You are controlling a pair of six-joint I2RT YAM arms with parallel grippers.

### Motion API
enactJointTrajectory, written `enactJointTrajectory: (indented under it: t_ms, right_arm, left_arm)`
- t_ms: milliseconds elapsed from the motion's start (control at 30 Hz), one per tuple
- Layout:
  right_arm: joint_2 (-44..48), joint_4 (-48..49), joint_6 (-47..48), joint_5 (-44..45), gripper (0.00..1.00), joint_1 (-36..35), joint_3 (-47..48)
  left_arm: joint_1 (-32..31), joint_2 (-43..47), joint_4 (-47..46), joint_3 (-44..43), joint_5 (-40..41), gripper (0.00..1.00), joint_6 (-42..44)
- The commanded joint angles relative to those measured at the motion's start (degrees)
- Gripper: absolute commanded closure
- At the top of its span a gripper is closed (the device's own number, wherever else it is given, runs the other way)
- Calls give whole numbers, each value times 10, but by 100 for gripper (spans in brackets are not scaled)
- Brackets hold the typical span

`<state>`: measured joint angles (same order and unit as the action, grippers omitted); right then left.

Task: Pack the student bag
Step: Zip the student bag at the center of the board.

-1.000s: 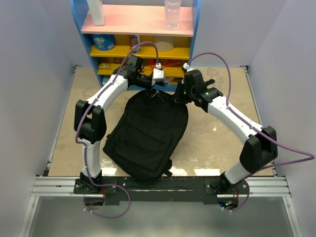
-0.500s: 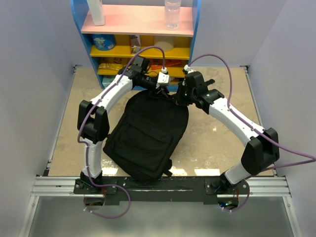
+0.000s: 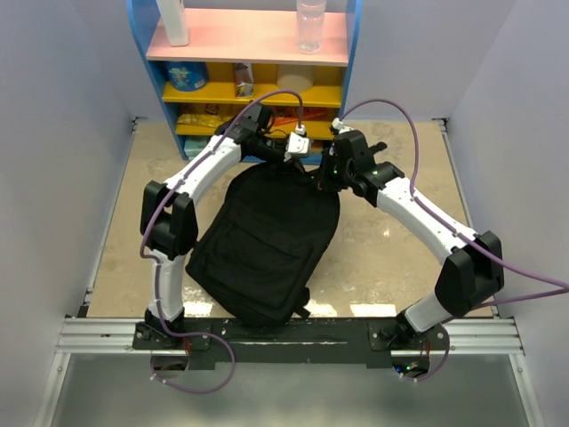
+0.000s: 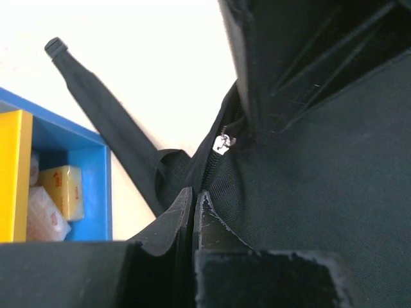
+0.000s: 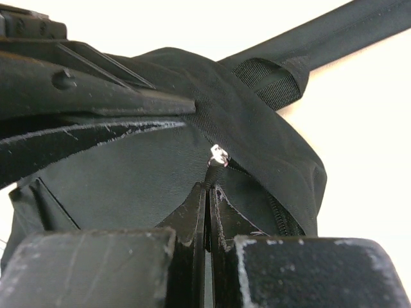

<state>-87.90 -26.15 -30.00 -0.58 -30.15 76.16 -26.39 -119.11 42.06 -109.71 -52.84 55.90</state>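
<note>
The student bag (image 3: 267, 236), a large black backpack, lies flat mid-table with its top toward the shelf. Both grippers meet at that top edge. My left gripper (image 3: 299, 157) is shut, its tips (image 4: 194, 192) pinching the bag's fabric at the zip seam, just below the silver zip slider (image 4: 223, 142). My right gripper (image 3: 324, 174) is shut too, with tips (image 5: 210, 190) clamped on the black pull tab under the silver slider (image 5: 218, 155). The bag (image 5: 128, 173) fills the right wrist view. The zip looks closed along what shows.
A blue shelf unit (image 3: 253, 71) stands at the back, holding a clear bottle (image 3: 310, 25), a white bottle (image 3: 172, 20) and boxes. Its blue side (image 4: 70, 138) is close to the left gripper. A shoulder strap (image 4: 96, 106) trails toward the shelf. Walls close in on both sides.
My left gripper has stayed at the bag's top edge and gone from open to shut on the zip seam. The right gripper has barely moved and stays shut.
</note>
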Motion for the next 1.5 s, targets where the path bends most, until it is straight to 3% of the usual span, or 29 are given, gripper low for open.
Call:
enactJointTrajectory:
  t_ms: [0,200,533,900,1200,1233,1267,1367,1467]
  right_arm:
    - [40,11,3,4,100,4,-8]
    - [62,15,9,-3,100,35,-35]
    - [71,17,20,-15,100,72,-56]
    - [117,26,14,-48,100,79,-108]
    - [149,52,-13,-88,100,73,-160]
    - [149,53,-14,-88,100,70,-159]
    - [144,53,-13,-90,100,69,-157]
    - [135,53,-12,-89,100,69,-139]
    - [125,48,-8,-87,100,69,-119]
  left_arm:
    - [7,29,-52,-6,55,100,-39]
    - [49,62,-116,34,53,100,-89]
    - [94,64,-91,34,46,100,-84]
    - [156,105,-102,104,41,100,-94]
    - [165,143,-117,158,55,100,-105]
    - [165,142,-117,158,53,97,-111]
    - [164,140,-112,147,48,79,-118]
    - [145,136,-100,114,19,52,-143]
    - [105,136,-84,90,3,38,-145]
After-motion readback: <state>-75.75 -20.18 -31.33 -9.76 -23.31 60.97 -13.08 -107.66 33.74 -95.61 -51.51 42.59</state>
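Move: The right hand's shut fingertips still pinch the zipper pull, its slider about 1 cm ahead, left and below. The right end of the bag mouth lies some 5 cm to this hand's right and 3 cm lower; the strap end is about 9 cm ahead, 12 cm right and 8 cm below. The left hand, shut on the zipper seam, has the slider about 3 cm to its right and 2 cm back; the shelf corner is roughly 7 cm ahead, 5 cm right and 8 cm lower. Apart along the zipper: the left hand, keeping its pinch on the seam, draws it about 9 cm left, swinging out forward and easing back, while the right hand pulls the zipper pull some 4 cm right, then about 3 cm back. Finally the left fingers open around the seam and the hand goes on left and forward, turned about 20 degrees counter-clockwise in all. ##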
